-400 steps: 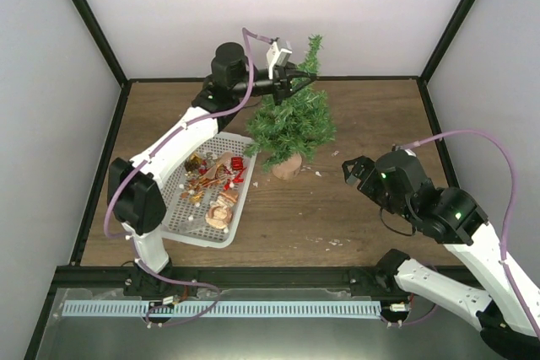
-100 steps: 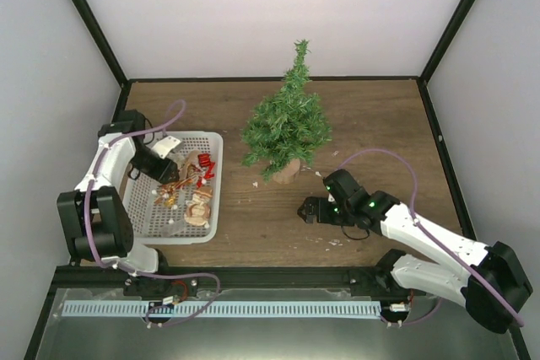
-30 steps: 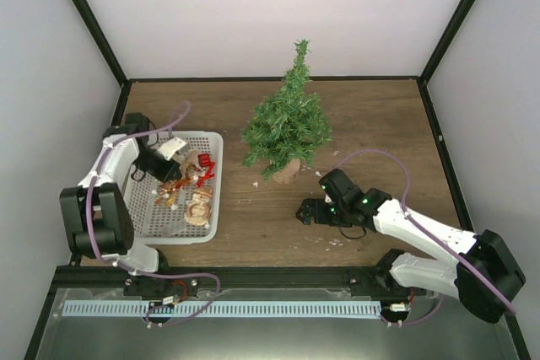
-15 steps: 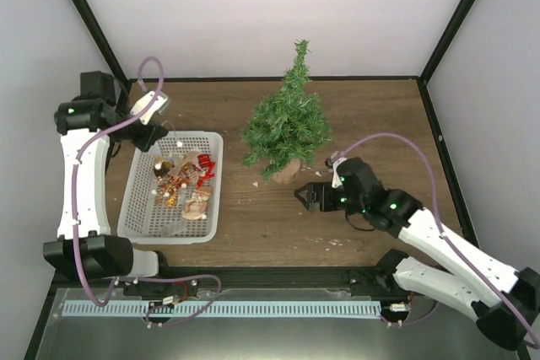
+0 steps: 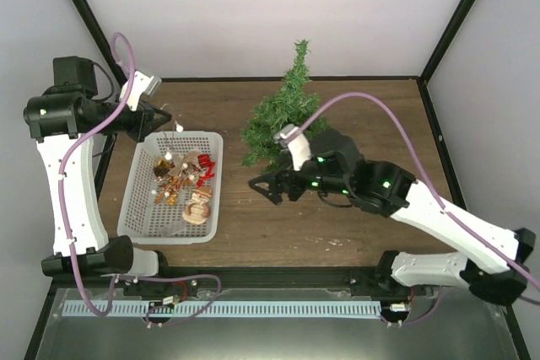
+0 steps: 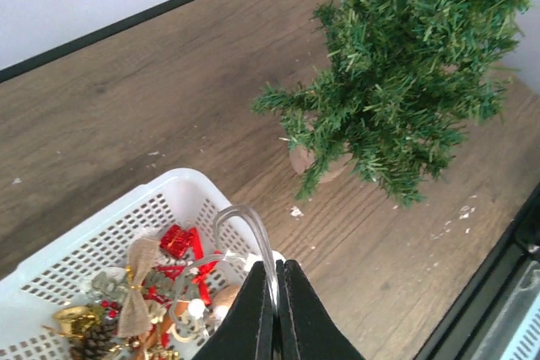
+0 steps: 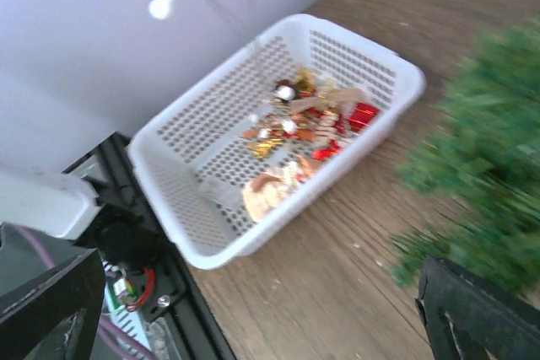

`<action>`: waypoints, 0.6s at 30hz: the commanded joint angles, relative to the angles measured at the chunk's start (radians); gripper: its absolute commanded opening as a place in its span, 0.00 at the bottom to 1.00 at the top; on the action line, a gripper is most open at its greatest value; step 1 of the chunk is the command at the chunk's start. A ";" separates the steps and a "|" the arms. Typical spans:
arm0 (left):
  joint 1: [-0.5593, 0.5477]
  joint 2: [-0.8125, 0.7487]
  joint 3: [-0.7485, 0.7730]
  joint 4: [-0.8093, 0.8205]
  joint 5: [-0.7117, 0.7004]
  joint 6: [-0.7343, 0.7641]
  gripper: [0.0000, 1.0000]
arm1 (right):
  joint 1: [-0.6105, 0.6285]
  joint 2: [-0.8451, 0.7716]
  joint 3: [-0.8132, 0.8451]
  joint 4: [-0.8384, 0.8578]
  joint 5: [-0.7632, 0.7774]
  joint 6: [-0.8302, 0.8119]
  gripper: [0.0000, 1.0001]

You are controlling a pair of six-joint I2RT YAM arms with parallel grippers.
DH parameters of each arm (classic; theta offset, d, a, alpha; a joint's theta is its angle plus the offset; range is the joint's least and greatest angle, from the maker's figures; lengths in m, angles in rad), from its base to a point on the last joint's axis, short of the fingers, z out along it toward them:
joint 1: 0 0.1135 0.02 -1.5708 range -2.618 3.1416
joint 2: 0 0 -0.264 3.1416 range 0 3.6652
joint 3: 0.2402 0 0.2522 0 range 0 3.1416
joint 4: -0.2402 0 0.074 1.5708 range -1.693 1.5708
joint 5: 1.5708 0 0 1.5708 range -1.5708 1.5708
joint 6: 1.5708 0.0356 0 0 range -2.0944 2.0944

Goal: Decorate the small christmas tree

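The small christmas tree (image 5: 287, 115) stands upright at the back middle of the table, bare of ornaments, and also shows in the left wrist view (image 6: 405, 90). My left gripper (image 5: 159, 112) hangs above the far end of the white basket (image 5: 135, 208), shut on a clear light string (image 6: 245, 229) whose small white bulbs (image 5: 180, 129) trail down into the basket. My right gripper (image 5: 266, 185) is open and empty, high in front of the tree and just right of the basket. In the right wrist view one bulb (image 7: 158, 8) dangles above the basket (image 7: 278, 233).
The basket holds several ornaments (image 5: 181, 179): red gift boxes (image 6: 177, 240), a burlap bow, gold and brown pieces. Small white crumbs (image 5: 336, 242) lie on the wood. Black frame posts and white walls enclose the table.
My left arm rose from the basket, lifting the light string out with it. My right arm swung left across the tree's front toward the basket, jaws staying wide.
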 commanded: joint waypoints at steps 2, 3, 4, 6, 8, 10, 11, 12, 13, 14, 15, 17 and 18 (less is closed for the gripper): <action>0.003 0.008 0.056 -0.029 0.092 -0.083 0.00 | 0.123 0.146 0.185 -0.051 0.013 -0.112 0.94; 0.002 0.010 0.072 -0.028 0.099 -0.093 0.00 | 0.129 0.167 0.205 -0.047 0.008 -0.115 0.94; 0.002 0.014 0.089 -0.027 0.104 -0.103 0.00 | 0.133 0.183 0.219 -0.034 -0.005 -0.117 0.94; 0.003 0.022 0.124 -0.026 0.107 -0.122 0.00 | 0.135 0.215 0.239 -0.012 -0.014 -0.119 0.95; 0.002 0.024 0.151 -0.023 0.111 -0.142 0.00 | 0.136 0.254 0.262 0.004 -0.022 -0.129 0.96; 0.003 0.022 0.168 -0.018 0.129 -0.156 0.00 | 0.136 0.306 0.293 0.014 -0.040 -0.139 0.97; 0.003 0.017 0.171 -0.014 0.140 -0.161 0.00 | 0.137 0.333 0.313 0.022 -0.051 -0.144 0.97; 0.003 0.014 0.172 -0.011 0.149 -0.165 0.00 | 0.138 0.358 0.332 0.034 -0.060 -0.147 0.97; 0.003 0.012 0.172 -0.011 0.160 -0.165 0.00 | 0.139 0.379 0.351 0.050 -0.063 -0.149 0.97; 0.002 0.011 0.170 -0.015 0.165 -0.164 0.00 | 0.141 0.401 0.372 0.067 -0.062 -0.153 0.97; 0.002 0.010 0.170 -0.020 0.168 -0.162 0.00 | 0.141 0.424 0.392 0.078 -0.053 -0.155 0.97; 0.002 0.009 0.169 -0.029 0.169 -0.157 0.00 | 0.141 0.490 0.456 0.076 -0.022 -0.168 0.98; 0.002 0.005 0.167 -0.029 0.169 -0.157 0.00 | 0.140 0.520 0.484 0.073 -0.009 -0.181 0.98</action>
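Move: My shut left fingers already hold the string of lights; its dangling part hangs about 7 cm below them, 2 cm back and 2 cm to their right. From my open right hand that dangling part is some 19 cm to the left and 7 cm ahead, about level. The basket's middle is about 25 cm left of my right hand, 7 cm ahead and 28 cm down; the tree stands 12 cm ahead, 6 cm right and 13 cm lower. I sweep my right hand left by about 12 cm towards the dangling lights, at nearly steady height, dipping back 2 cm and then forward again as it turns some 15 degrees counter-clockwise, fingers staying wide open. My left hand keeps its pinch on the string and raises it about 5 cm, easing 2 cm to the right and rolling slightly, left side down. ##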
